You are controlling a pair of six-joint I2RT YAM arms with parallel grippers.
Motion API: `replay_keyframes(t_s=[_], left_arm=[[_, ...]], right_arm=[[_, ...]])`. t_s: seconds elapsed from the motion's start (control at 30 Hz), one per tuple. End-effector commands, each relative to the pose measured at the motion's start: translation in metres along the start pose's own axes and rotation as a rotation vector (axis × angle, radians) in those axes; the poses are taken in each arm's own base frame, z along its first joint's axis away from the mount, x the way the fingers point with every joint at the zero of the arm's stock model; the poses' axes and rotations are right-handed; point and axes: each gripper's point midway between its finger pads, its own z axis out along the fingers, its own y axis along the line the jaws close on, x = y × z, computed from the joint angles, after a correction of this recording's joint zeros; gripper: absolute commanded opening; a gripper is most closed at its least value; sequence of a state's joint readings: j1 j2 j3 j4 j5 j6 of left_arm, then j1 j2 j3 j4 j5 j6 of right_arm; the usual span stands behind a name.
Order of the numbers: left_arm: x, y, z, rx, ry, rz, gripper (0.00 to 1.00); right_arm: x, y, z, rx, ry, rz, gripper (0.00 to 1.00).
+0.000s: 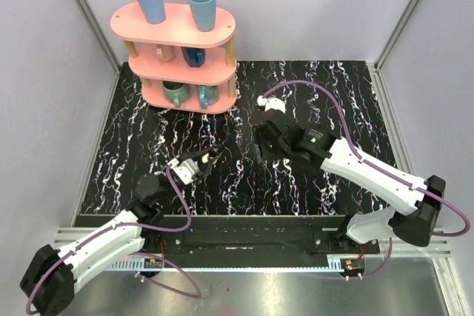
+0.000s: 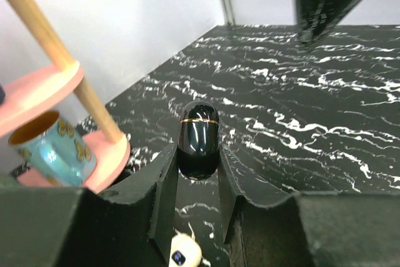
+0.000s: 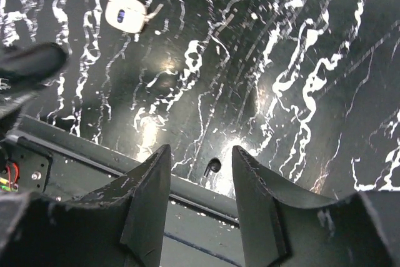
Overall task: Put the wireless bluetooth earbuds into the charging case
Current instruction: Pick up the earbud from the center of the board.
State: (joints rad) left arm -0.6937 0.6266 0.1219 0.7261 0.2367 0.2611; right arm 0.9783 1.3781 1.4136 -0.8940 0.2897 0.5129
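Note:
My left gripper [image 2: 197,152] is shut on the charging case [image 2: 199,134], a glossy black capsule with a thin gold seam, lid closed, held just above the marbled table. One cream-white rounded object lies on the table below the left fingers. The right wrist view shows it at the upper left. My right gripper [image 3: 200,154] is open, over the table where a small black earbud lies, with nothing between its fingers. In the top view the left gripper [image 1: 207,158] is near the table's middle front and the right gripper [image 1: 264,142] is a short way to its right.
A pink three-tier rack [image 1: 178,57] with mugs and two blue cups stands at the back left. Its lower shelf [image 2: 44,85] and a blue butterfly mug [image 2: 53,148] are close on the left gripper's left. The black front rail [image 3: 94,154] runs below the right gripper.

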Motion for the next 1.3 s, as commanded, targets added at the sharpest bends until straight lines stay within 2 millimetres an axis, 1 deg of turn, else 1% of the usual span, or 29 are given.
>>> replay_keyframes(t_s=[0.0, 0.03, 0.07, 0.1, 0.13, 0.17, 0.2, 0.23, 0.27, 0.3, 0.33, 0.37, 0.4, 0.5, 0.6, 0.63, 0.67, 0.7, 0.73, 0.8, 0.83, 0.9, 0.93, 1.07, 1.2, 1.23, 1.27], left_arm=[[0.016, 0.016, -0.013, -0.137, 0.03, -0.048, 0.0], [0.013, 0.016, -0.015, -0.141, 0.016, -0.047, 0.0], [0.013, 0.015, -0.017, -0.141, 0.016, -0.057, 0.0], [0.014, 0.017, -0.019, -0.153, 0.014, -0.064, 0.0], [0.008, 0.018, -0.021, -0.162, -0.009, -0.063, 0.0], [0.009, 0.017, -0.022, -0.158, -0.004, -0.063, 0.0], [0.007, 0.017, -0.023, -0.158, -0.01, -0.063, 0.0], [0.002, 0.018, -0.024, -0.163, -0.026, -0.065, 0.0], [0.002, 0.018, -0.024, -0.161, -0.025, -0.067, 0.0], [0.001, 0.017, -0.024, -0.153, -0.03, -0.064, 0.0], [0.0, 0.016, -0.024, -0.15, -0.034, -0.062, 0.0], [0.0, 0.016, -0.024, -0.15, -0.034, -0.062, 0.0], [0.0, 0.016, -0.024, -0.145, -0.033, -0.064, 0.0], [0.003, 0.014, -0.022, -0.135, -0.022, -0.065, 0.0], [0.002, 0.014, -0.021, -0.134, -0.027, -0.068, 0.0], [0.002, 0.013, -0.021, -0.131, -0.027, -0.067, 0.0], [0.001, 0.013, -0.021, -0.13, -0.028, -0.068, 0.0], [0.001, 0.013, -0.02, -0.129, -0.029, -0.069, 0.0], [0.0, 0.013, -0.02, -0.129, -0.031, -0.068, 0.0], [-0.001, 0.014, -0.02, -0.13, -0.035, -0.067, 0.0], [-0.001, 0.013, -0.02, -0.128, -0.034, -0.066, 0.0], [-0.001, 0.013, -0.02, -0.126, -0.031, -0.065, 0.0], [-0.001, 0.013, -0.02, -0.126, -0.03, -0.063, 0.0], [0.0, 0.013, -0.021, -0.125, -0.027, -0.064, 0.0], [0.0, 0.012, -0.021, -0.121, -0.025, -0.064, 0.0], [0.0, 0.012, -0.021, -0.122, -0.026, -0.062, 0.0], [0.0, 0.012, -0.021, -0.121, -0.024, -0.061, 0.0]], right_arm=[[0.017, -0.02, 0.023, 0.044, -0.005, 0.184, 0.52], [0.026, -0.017, 0.027, 0.022, 0.027, 0.215, 0.51], [0.032, -0.021, 0.03, 0.042, 0.036, 0.241, 0.51], [0.051, -0.029, 0.038, 0.069, 0.07, 0.256, 0.51], [0.059, -0.029, 0.041, 0.058, 0.083, 0.311, 0.52], [0.067, -0.03, 0.045, 0.052, 0.1, 0.338, 0.52], [0.083, -0.035, 0.053, 0.059, 0.128, 0.363, 0.5], [0.091, -0.031, 0.057, 0.045, 0.157, 0.408, 0.5], [0.094, -0.027, 0.061, 0.024, 0.163, 0.422, 0.5], [0.106, -0.029, 0.065, 0.034, 0.193, 0.433, 0.5], [0.113, -0.025, 0.068, 0.03, 0.228, 0.46, 0.5], [0.114, -0.023, 0.071, 0.024, 0.233, 0.474, 0.49], [0.123, -0.026, 0.074, 0.039, 0.245, 0.488, 0.5], [0.128, -0.023, 0.083, 0.03, 0.236, 0.562, 0.49], [0.131, -0.015, 0.089, 0.007, 0.241, 0.568, 0.48], [0.134, -0.019, 0.094, 0.043, 0.243, 0.559, 0.48], [0.134, -0.021, 0.092, 0.079, 0.247, 0.547, 0.48], [0.138, -0.019, 0.091, 0.1, 0.25, 0.524, 0.48], [0.142, -0.021, 0.095, 0.13, 0.258, 0.51, 0.49], [0.147, -0.016, 0.096, 0.141, 0.274, 0.494, 0.48], [0.15, -0.019, 0.099, 0.175, 0.269, 0.479, 0.48], [0.154, -0.017, 0.099, 0.191, 0.278, 0.475, 0.48], [0.159, -0.014, 0.099, 0.196, 0.282, 0.464, 0.48], [0.168, -0.018, 0.097, 0.26, 0.276, 0.438, 0.48], [0.172, -0.017, 0.098, 0.294, 0.289, 0.426, 0.48], [0.173, -0.02, 0.098, 0.32, 0.275, 0.417, 0.47], [0.175, -0.019, 0.095, 0.333, 0.275, 0.4, 0.47]])
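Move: The earbud lies on the table almost straight below my right hand, about 23 cm down, 7 cm back and 2 cm to the right. The near table edge is some 4 cm behind it. The black case in my left hand is roughly 11 cm left of my right hand, 1 cm ahead and nearly level. The white case lies 13 cm farther out than the earbud and 16 cm left of it. From my left hand the earbud is about 8 cm back, 13 cm right and 21 cm down. I plunge my right hand nearly 20 cm down towards the earbud, swinging right by about 4 cm and then back left, and draw back 7 cm, mostly later. The wrist tips down and turns clockwise, so the half-open fingers end pointing steeply at the earbud, not yet around it. My left hand shifts about 2.5 cm left and a little down, keeping its grip on the black case. ##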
